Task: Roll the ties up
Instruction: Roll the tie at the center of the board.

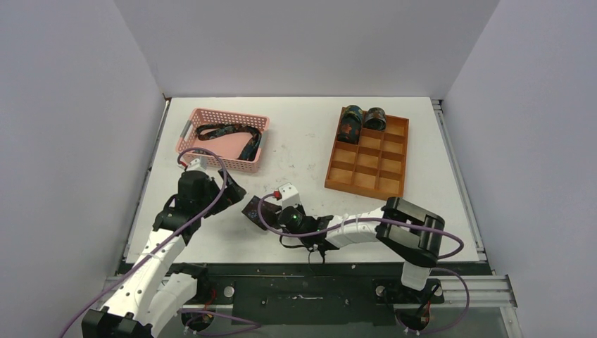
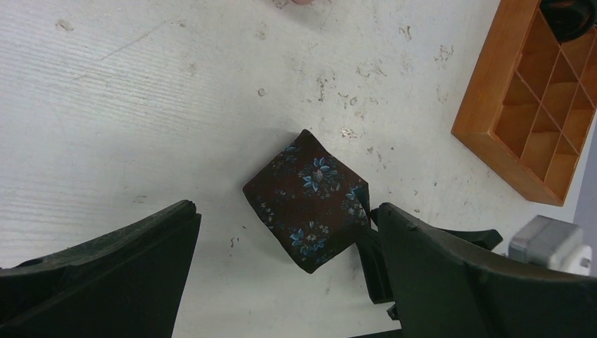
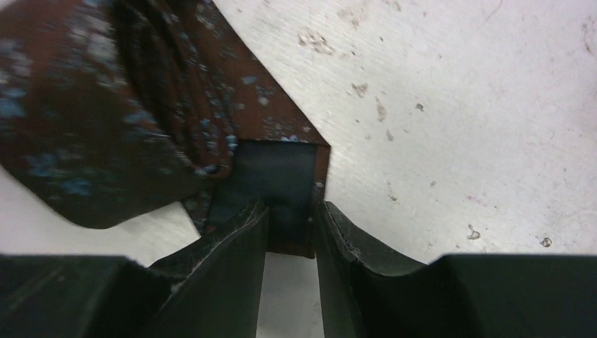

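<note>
A rolled tie [image 1: 252,209], dark brown with blue flowers, lies on the table near the front; it sits mid-frame as a tie [image 2: 310,201] in the left wrist view. My left gripper [image 1: 236,191] hangs to one side of it, wide open, and this left gripper [image 2: 285,211] is well above the height of the roll without touching it. My right gripper [image 1: 266,211] is at the roll's end. In its own view the right gripper [image 3: 292,211] is open by a narrow gap. The tie [image 3: 105,105] is at upper left, its flat tail end under the tips.
A pink basket [image 1: 218,163] at the back left holds an unrolled tie [image 1: 229,132]. A wooden compartment tray [image 1: 366,186] at the back right holds three rolled ties [image 1: 350,124] [image 1: 374,118] in its far cells. Purple cables loop over both arms.
</note>
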### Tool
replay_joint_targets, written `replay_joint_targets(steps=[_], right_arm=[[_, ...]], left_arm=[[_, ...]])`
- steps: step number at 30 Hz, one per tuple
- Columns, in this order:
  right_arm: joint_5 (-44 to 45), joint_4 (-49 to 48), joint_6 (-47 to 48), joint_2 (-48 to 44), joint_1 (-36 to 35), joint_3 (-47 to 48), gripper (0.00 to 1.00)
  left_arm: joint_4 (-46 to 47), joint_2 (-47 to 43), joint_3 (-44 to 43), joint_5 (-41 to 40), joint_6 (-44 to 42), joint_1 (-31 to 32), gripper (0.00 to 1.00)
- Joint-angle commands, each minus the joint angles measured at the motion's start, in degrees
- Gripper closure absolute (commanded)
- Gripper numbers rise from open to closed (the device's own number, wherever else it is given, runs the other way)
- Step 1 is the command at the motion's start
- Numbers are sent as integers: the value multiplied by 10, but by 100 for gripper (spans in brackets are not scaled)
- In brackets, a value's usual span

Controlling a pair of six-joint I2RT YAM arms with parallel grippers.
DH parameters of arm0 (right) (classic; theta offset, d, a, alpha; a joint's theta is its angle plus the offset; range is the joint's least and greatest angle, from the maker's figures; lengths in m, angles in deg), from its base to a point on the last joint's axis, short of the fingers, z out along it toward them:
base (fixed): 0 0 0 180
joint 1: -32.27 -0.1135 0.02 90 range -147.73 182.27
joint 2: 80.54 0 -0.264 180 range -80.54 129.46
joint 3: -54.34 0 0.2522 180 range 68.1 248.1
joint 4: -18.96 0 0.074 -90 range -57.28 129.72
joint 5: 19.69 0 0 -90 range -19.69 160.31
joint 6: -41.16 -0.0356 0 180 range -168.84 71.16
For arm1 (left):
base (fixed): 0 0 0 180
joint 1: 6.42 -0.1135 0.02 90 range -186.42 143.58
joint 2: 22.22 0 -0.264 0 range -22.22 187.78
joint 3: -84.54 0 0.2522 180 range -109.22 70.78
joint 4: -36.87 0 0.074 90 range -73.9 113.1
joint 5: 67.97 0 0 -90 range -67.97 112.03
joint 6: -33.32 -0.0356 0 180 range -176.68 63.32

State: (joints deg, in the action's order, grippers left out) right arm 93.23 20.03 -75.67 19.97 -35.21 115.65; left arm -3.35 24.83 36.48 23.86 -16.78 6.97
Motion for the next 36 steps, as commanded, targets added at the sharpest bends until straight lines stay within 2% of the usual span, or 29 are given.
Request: replay_joint_targets(steps=[1, 5, 9, 17, 26, 29, 36], right_arm=[[0, 20, -11, 23, 22, 7, 69], [28, 81, -36, 47, 27, 20, 71], [39, 123, -69, 31, 37, 1, 71], [-8, 272, -124, -13, 84, -12, 70], [-53, 332, -128, -59, 136, -38, 70], [-67, 345, -122, -94, 167, -53, 70], [-78, 381, -86, -159, 237, -58, 69]], left_arm=[[17, -7, -5, 10, 2, -4, 3], [28, 1, -4, 20, 6, -4, 2], [36, 12, -6, 31, 10, -4, 2], [78, 47, 0, 70, 21, -4, 2], [150, 131, -2, 168, 47, 6, 0], [168, 147, -4, 170, 54, 22, 5], [227, 170, -2, 162, 76, 60, 6]])
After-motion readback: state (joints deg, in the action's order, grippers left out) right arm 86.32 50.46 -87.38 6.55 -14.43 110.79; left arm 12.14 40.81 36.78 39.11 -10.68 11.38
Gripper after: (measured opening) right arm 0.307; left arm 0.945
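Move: The open board just short of the brown tray, where the tie is being taken, lies about 16 cm to the right of the right hand and 2 cm ahead. The tie roll sits some 5 cm to this hand's left and 1 cm ahead; the tray's middle is about 20 cm ahead and 28 cm right, the pink basket roughly 25 cm ahead and 15 cm left. From the left hand, the roll is about 7 cm right, 3 cm back and 10 cm below. Still holding the tie's loose tail at its narrowly open fingertips, the right hand drags the tie to the right along the board, about 16 cm and a little forward, towards the tray. It sinks slightly at the start, turns some 25 degrees clockwise and tips further down. The left hand, open and empty, shifts about 7 cm right and 2 cm down, its wrist turning clockwise and rolling. ##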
